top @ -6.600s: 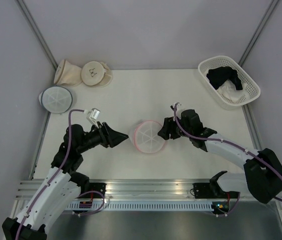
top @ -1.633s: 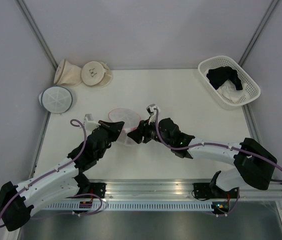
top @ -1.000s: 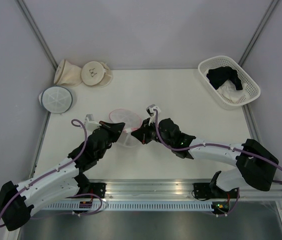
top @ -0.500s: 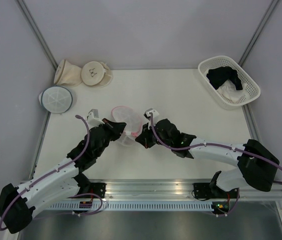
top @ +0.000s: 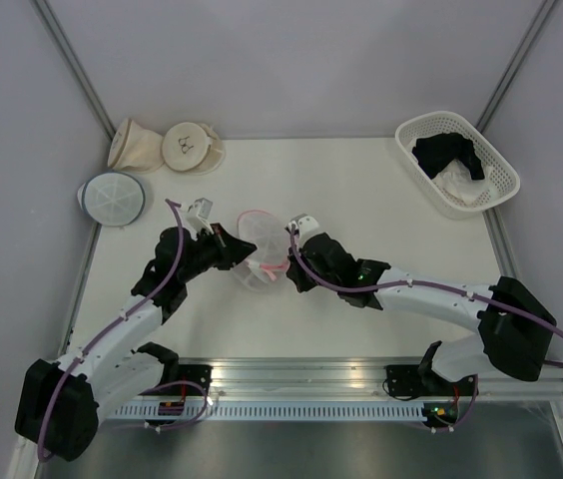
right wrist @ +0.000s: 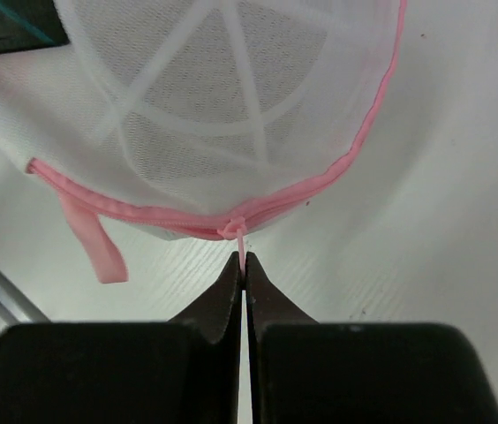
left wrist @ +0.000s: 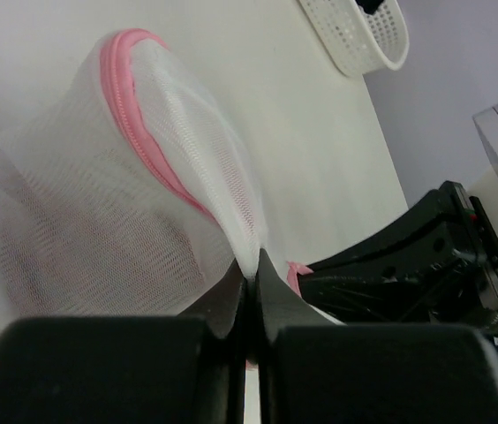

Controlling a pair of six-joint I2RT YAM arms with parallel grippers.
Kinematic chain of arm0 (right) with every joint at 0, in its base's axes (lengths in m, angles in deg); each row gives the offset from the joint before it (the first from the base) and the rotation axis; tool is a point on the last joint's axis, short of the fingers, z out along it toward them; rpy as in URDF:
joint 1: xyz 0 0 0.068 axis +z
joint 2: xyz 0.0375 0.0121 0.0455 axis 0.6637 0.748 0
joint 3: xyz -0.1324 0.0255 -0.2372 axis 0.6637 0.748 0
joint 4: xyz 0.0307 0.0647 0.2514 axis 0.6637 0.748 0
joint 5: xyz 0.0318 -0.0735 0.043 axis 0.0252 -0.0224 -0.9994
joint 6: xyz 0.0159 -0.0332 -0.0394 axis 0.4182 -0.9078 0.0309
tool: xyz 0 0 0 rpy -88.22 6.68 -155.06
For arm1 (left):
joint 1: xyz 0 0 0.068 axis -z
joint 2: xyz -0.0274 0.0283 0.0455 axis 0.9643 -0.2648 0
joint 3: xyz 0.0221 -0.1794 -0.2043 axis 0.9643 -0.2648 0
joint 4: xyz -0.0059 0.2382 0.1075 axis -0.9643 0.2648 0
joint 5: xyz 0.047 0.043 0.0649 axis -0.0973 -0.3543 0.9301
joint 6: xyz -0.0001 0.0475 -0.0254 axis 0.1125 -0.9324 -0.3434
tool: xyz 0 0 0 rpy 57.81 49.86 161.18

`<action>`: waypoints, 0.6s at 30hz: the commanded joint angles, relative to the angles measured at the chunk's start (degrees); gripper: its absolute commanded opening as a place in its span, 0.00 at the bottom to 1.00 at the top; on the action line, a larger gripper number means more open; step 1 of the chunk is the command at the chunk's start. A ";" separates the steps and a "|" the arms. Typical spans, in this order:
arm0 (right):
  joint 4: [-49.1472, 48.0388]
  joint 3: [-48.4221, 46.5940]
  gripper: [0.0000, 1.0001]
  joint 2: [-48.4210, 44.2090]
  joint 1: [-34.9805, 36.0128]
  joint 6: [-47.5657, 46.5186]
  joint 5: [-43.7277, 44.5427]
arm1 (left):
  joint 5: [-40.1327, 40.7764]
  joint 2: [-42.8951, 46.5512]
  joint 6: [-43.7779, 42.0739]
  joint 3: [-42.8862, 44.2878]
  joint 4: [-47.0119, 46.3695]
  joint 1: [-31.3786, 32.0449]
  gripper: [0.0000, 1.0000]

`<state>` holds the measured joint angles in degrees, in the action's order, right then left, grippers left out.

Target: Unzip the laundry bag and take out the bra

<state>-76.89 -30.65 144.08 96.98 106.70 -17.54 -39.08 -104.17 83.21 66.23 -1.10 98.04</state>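
The laundry bag (top: 260, 251), a white mesh dome with a pink zipper rim, stands tipped on edge at mid-table between both arms. My left gripper (top: 234, 251) is shut on a fold of its white mesh (left wrist: 251, 256); the pink rim (left wrist: 139, 132) runs over the top of the bag (left wrist: 90, 230). My right gripper (top: 287, 261) is shut on the thin pink zipper pull (right wrist: 242, 247) at the rim of the bag (right wrist: 222, 88). A loose pink tab (right wrist: 90, 243) hangs beside it. The zipper looks closed there. The bra is hidden.
A white basket (top: 491, 160) at the back right holds a black garment (top: 446, 152) and a white cloth (top: 461, 185). A grey-blue-rimmed mesh pouch (top: 112, 197) and two beige pouches (top: 137, 145) (top: 188, 146) lie at the back left. Grey walls close in both sides.
Both grippers stay shut on the bag. The left arm has brought its elbow slightly in, the bag has shifted slightly right, still tipped, and the right gripper has followed the rim.
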 commanded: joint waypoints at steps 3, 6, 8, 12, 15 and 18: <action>7.88 -3.84 0.01 3.62 -0.20 -1.96 13.00 | -23.44 -5.42 -7.62 5.44 -6.30 -5.37 0.02; 9.82 -4.90 0.00 5.73 -0.20 -2.04 16.09 | -31.44 -9.80 -8.76 8.60 -7.18 -5.99 0.02; 10.52 -5.51 0.00 6.26 -0.20 -2.22 17.24 | -34.46 -12.36 -8.76 10.81 -7.54 -6.08 0.02; 11.23 -5.69 0.01 4.60 -0.20 -2.40 19.79 | -40.10 -18.95 -8.41 13.00 -8.95 -6.08 0.09; 12.02 -5.86 0.00 3.45 -0.29 -2.83 20.59 | -37.56 -20.98 -7.36 13.53 -8.16 -6.08 0.61; 12.28 -5.86 0.00 1.96 -0.20 -3.01 20.76 | -32.48 -20.82 -7.01 13.45 -6.93 -6.08 0.79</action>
<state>-65.56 -34.24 149.08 96.82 104.78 0.25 -72.92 -125.17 77.16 77.39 -6.45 92.20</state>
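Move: My left hand already pinches a fold of the laundry bag's mesh, and my right hand already pinches the zipper pull. From my left hand the slider sits roughly 7 cm to the right, 3 cm back and 5 cm lower, and the bag's middle about 3 cm ahead, 2 cm right and 5 cm below. From my right hand the slider is 1 cm ahead, 2 cm left and a touch lower; the loose pink zipper tail is 5 cm left and 1 cm back; the bag's middle is 4 cm ahead and 6 cm left. Keeping the pull pinched, I draw my right hand about 5 cm to the right while it sinks and goes some 3 cm forward, its wrist rolling and turning clockwise. My left hand goes along about 4 cm to the right, swinging some 30 degrees clockwise and rising a little before it dips again, then spreads its fingers and lets go of the mesh fold. ##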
